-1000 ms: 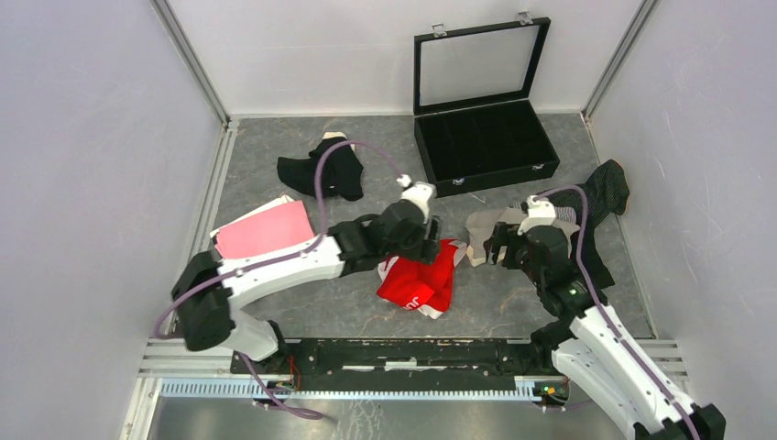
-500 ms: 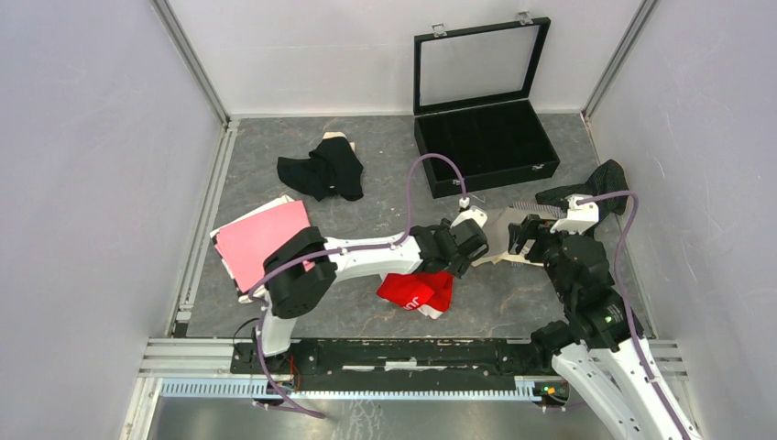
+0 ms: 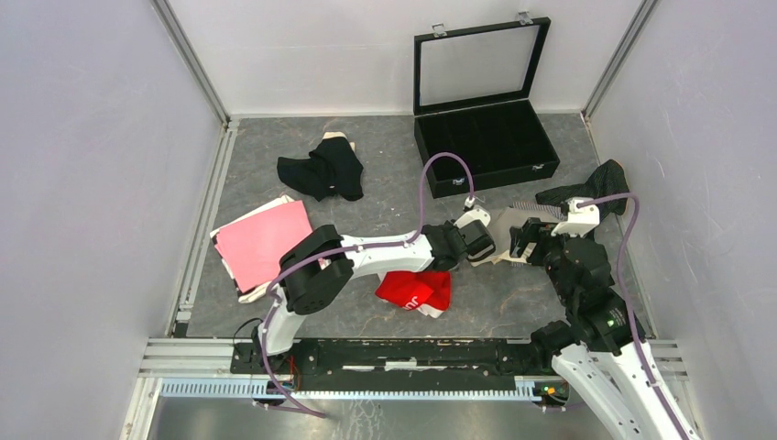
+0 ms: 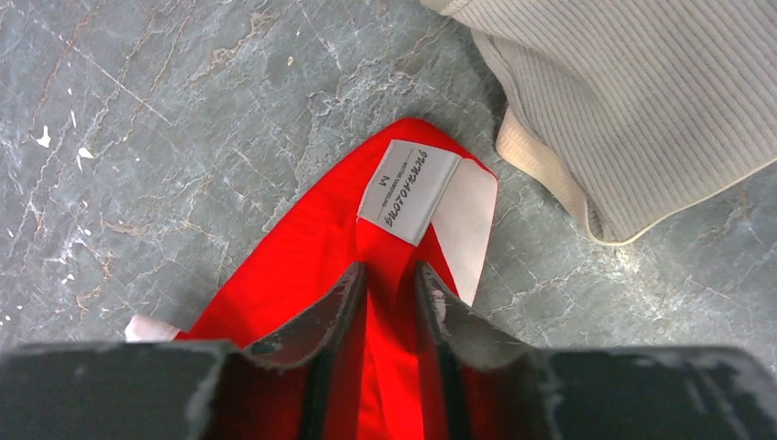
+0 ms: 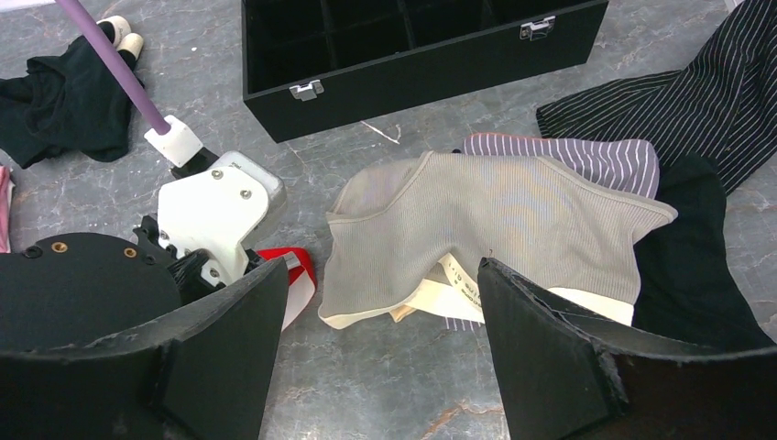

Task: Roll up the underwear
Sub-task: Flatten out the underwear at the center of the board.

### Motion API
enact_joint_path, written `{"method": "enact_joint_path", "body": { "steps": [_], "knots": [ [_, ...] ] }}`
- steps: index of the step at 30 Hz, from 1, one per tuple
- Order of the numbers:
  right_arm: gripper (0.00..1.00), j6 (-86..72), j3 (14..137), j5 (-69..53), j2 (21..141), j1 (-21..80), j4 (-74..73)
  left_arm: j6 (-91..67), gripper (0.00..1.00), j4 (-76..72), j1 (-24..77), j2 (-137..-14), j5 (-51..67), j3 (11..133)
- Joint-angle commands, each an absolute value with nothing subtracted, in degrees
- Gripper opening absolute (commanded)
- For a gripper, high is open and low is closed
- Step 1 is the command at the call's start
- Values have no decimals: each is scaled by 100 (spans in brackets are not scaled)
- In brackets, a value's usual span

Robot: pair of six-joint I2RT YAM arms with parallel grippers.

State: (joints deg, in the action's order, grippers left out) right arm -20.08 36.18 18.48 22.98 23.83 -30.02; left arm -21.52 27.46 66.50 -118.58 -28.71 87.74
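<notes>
The red underwear [image 3: 417, 289] lies crumpled on the grey table between the arms. In the left wrist view its red cloth [image 4: 302, 266] with a grey label fills the centre. My left gripper [image 4: 391, 270] is closing on a raised fold of it at the right end [image 3: 475, 242]. The beige underwear [image 5: 486, 220] lies just right of that, partly over a lilac striped piece [image 5: 596, 156]. My right gripper [image 5: 385, 275] hangs open well above the table by the beige piece's near edge [image 3: 524, 240], holding nothing. Dark pinstriped underwear [image 3: 596, 183] lies far right, black underwear [image 3: 321, 170] back left, pink underwear [image 3: 266, 240] left.
A rigid black compartment case [image 3: 486, 137] stands open at the back, its glass lid up. More black cloth [image 5: 687, 275] lies beside the beige piece. White walls and metal rails enclose the table on three sides. The two grippers are close together.
My left arm has stretched right, from over the red underwear to its right end, and its jaws have narrowed onto the cloth. The right gripper shifted back and right, still open.
</notes>
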Motion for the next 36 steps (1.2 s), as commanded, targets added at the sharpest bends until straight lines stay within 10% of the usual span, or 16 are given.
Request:
{"method": "enact_joint_path", "body": {
  "steps": [1,8,36],
  "knots": [
    [82,-1943,3596,1872,2222,2373,-2969,-1936,27,2784,6642,-11905,-3246,8956],
    [82,-2003,3478,1682,2229,2365,-2899,-1913,2,2912,6638,-11594,-3609,9011],
    [85,-2769,1370,-1232,3521,2366,667,-1071,2,3733,6525,-8336,-5138,9797]
  ]
}}
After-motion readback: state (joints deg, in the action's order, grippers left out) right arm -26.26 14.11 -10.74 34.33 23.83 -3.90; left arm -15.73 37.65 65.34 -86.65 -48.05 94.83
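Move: The red underwear lies crumpled just under my left hand. Its label end sits between my half-closed fingers, while its middle is about 8 cm to the left, 5 cm back and 4 cm below. The grey underwear lies some 10 cm right and 3 cm ahead of that hand; the black box stands roughly 21 cm ahead and 5 cm right. From my open, raised right hand, the red underwear is about 20 cm left, 5 cm back and 21 cm below; the grey underwear is 5 cm ahead, nearly in line. I close my left fingers on the fold just behind the red underwear's label, then lift it steeply, nearly 30 cm, drifting about 10 cm left as the fingertips tilt up and forward. Meanwhile I bring my right hand, still open, down some 12 cm and left about 10 cm beside the grey underwear's near edge, turning it counter-clockwise and tipping it slightly down. ##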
